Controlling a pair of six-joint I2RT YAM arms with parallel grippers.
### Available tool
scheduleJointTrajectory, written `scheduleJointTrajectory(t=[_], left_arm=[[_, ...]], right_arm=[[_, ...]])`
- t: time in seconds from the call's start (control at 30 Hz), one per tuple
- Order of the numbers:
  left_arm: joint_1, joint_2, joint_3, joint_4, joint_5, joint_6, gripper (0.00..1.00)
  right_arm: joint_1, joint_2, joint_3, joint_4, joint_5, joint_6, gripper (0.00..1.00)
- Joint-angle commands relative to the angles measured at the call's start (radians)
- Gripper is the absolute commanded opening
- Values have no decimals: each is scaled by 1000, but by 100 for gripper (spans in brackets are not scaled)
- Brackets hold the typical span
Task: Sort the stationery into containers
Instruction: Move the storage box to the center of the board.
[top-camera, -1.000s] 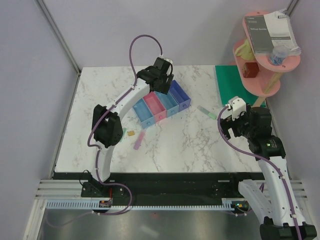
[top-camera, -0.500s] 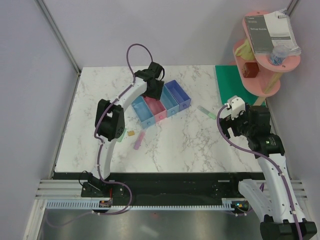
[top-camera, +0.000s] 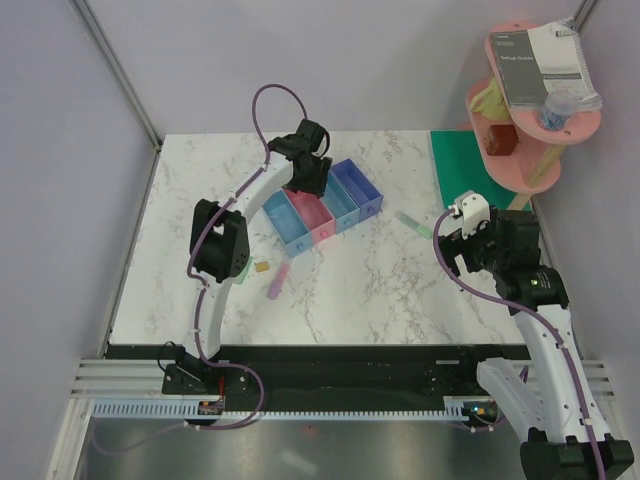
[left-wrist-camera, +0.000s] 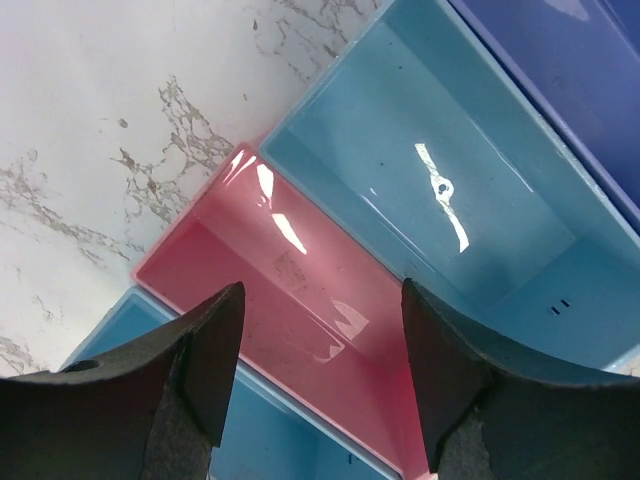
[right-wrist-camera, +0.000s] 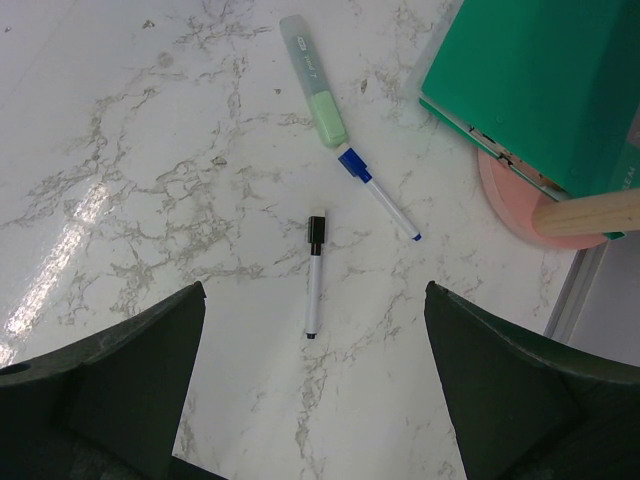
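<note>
The containers stand joined in a row: light blue (top-camera: 281, 219), pink (top-camera: 308, 212), light blue (top-camera: 334, 200) and dark blue (top-camera: 358, 186). My left gripper (top-camera: 307, 178) hovers over them, open and holding nothing. In the left wrist view its jaws (left-wrist-camera: 322, 300) frame the pink bin (left-wrist-camera: 290, 270), which looks bare inside. A pink marker (top-camera: 277, 281) and a tan block (top-camera: 262, 266) lie in front of the bins. My right gripper (right-wrist-camera: 315, 300) stands wide open above a black-capped pen (right-wrist-camera: 314, 275), a blue-capped pen (right-wrist-camera: 378, 193) and a green marker (right-wrist-camera: 314, 82).
A green mat (top-camera: 468, 170) lies at the back right, on the foot of a pink tiered shelf (top-camera: 530, 150) that carries a booklet (top-camera: 540, 65). In the right wrist view the shelf's pink base (right-wrist-camera: 515, 205) and a wooden post (right-wrist-camera: 590, 212) stand close to the pens.
My left gripper has come down towards the pink bin, and its jaws have narrowed slightly. The right arm has barely moved.
</note>
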Motion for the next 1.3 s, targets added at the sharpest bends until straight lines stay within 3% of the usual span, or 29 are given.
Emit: scheduleJointTrajectory(t=[0.0, 0.73, 0.8, 0.83, 0.97, 1.27], left_arm=[[-8, -62, 7, 30, 50, -53, 71], [-31, 68, 54, 56, 7, -35, 67], [-34, 70, 54, 64, 3, -24, 63], [-35, 70, 56, 73, 3, -12, 54], [-40, 73, 54, 94, 10, 15, 43], [-95, 82, 19, 148, 18, 136, 43]], right_arm=[[0, -5, 35, 10, -19, 10, 98], [2, -11, 6, 14, -17, 4, 98], [2, -9, 4, 16, -19, 6, 98], [0, -11, 3, 17, -19, 7, 98], [2, -8, -2, 21, -22, 10, 98], [0, -1, 1, 25, -27, 13, 98]])
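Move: The storage box's middle is about 3 cm to the right of the left hand, 4 cm back towards the robot and some 5 cm below. Its dark-blue compartment lies 11 cm right, straight across. The orange block lies on the board about 11 cm left and 18 cm back, the pink stick 7 cm left and 20 cm back. From the idle right hand, the box is roughly 29 cm left, 14 cm ahead and well below. Rightward about 3 cm, the left hand shifts from above the pink compartment to the divider beside the light-blue one. Midway it also sinks some 2 cm, so the fingertips straddle that divider. The half-open fingers then narrow by over a third and pinch it, one in the pink compartment, the other in the light-blue. ##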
